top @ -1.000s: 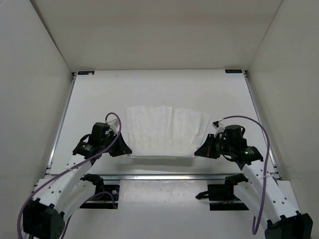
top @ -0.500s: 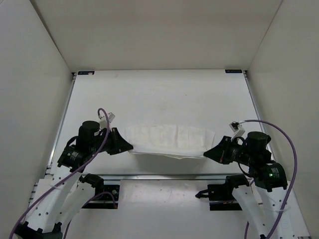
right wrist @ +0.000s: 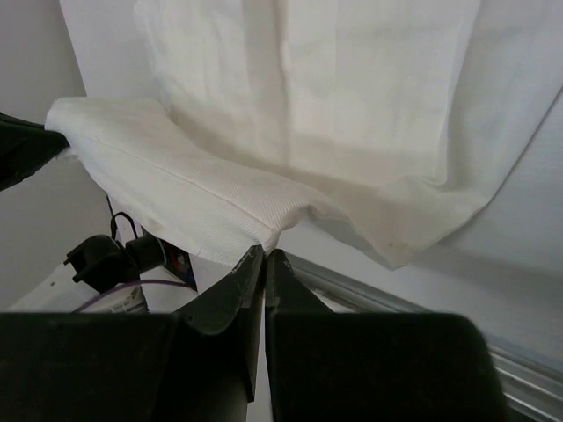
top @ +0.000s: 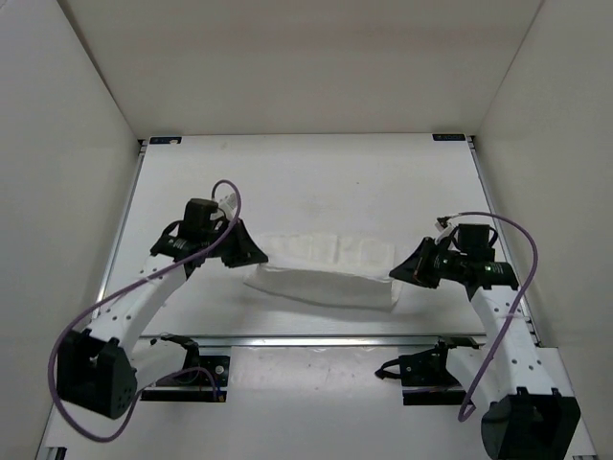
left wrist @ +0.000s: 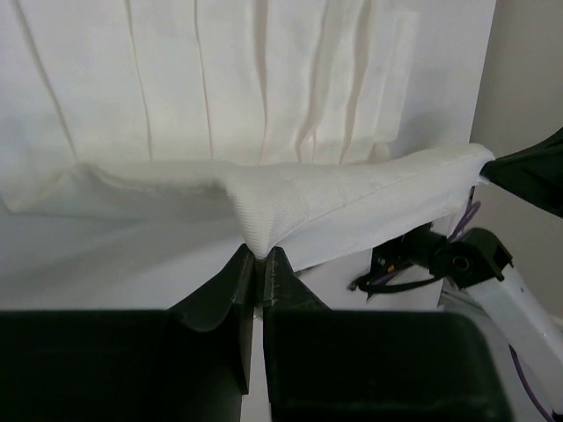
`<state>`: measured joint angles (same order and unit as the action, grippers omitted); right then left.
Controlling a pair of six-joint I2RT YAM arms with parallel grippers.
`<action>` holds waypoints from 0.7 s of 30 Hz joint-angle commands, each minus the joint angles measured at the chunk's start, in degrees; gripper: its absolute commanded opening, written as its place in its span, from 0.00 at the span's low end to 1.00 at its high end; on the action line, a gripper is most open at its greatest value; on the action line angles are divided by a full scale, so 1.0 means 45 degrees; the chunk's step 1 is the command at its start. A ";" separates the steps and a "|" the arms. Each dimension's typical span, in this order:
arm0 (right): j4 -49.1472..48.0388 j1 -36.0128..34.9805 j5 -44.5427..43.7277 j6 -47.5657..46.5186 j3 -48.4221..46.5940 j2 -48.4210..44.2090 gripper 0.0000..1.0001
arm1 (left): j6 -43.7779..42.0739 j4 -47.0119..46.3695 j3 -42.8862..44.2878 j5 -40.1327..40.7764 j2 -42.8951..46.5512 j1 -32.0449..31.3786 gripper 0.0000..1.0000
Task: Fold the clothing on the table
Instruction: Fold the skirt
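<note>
The white clothing lies across the middle of the table, its near edge lifted and carried over the rest. My left gripper is shut on the left corner of that lifted edge; in the left wrist view the clothing bunches into the left gripper. My right gripper is shut on the right corner; in the right wrist view the clothing hangs from the right gripper. The raised edge sags a little between the two grippers.
White walls enclose the table on three sides. A metal rail runs along the near edge, with both arm bases and their cables just in front of it. Dark corner brackets mark the far corners.
Both grippers have lifted the near edge of the clothing and carried it away from the rail toward the far side, so the visible cloth has shortened into a doubled band.
</note>
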<state>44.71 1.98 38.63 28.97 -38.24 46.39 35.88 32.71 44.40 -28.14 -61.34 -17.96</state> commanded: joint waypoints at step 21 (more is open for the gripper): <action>-0.6870 0.0127 -0.2978 -0.0345 -0.5532 0.9578 0.59 | 0.1971 -0.7369 0.5272 -0.2031 -0.9124 0.2837 0.67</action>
<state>13.43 3.64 29.19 28.21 -67.53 94.83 45.23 0.91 69.97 -35.38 -107.81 -4.62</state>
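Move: Each hand holds one end of the skirt's near hem in the air, the two roughly 34 cm apart. From the left hand, the middle of the far edge they carry it to lies about 18 cm ahead, 18 cm right and 14 cm below; from the right, about 20 cm ahead, 17 cm left and 15 cm below. The bottom of the hanging bend lies some 4 cm back and 18 cm right of the left hand, and 1 cm back and 17 cm left of the right, near table height. Both hands keep their pinch on the skirt's hem and swing it briskly forward over the lying part towards the far edge, then open wide and let go while still travelling, about 14 cm out. Each ends some 25 cm ahead; the left sinks 5 cm before easing up and turns about 15 degrees counter-clockwise, the right dips and comes back level, its fingers tipping up slightly. ##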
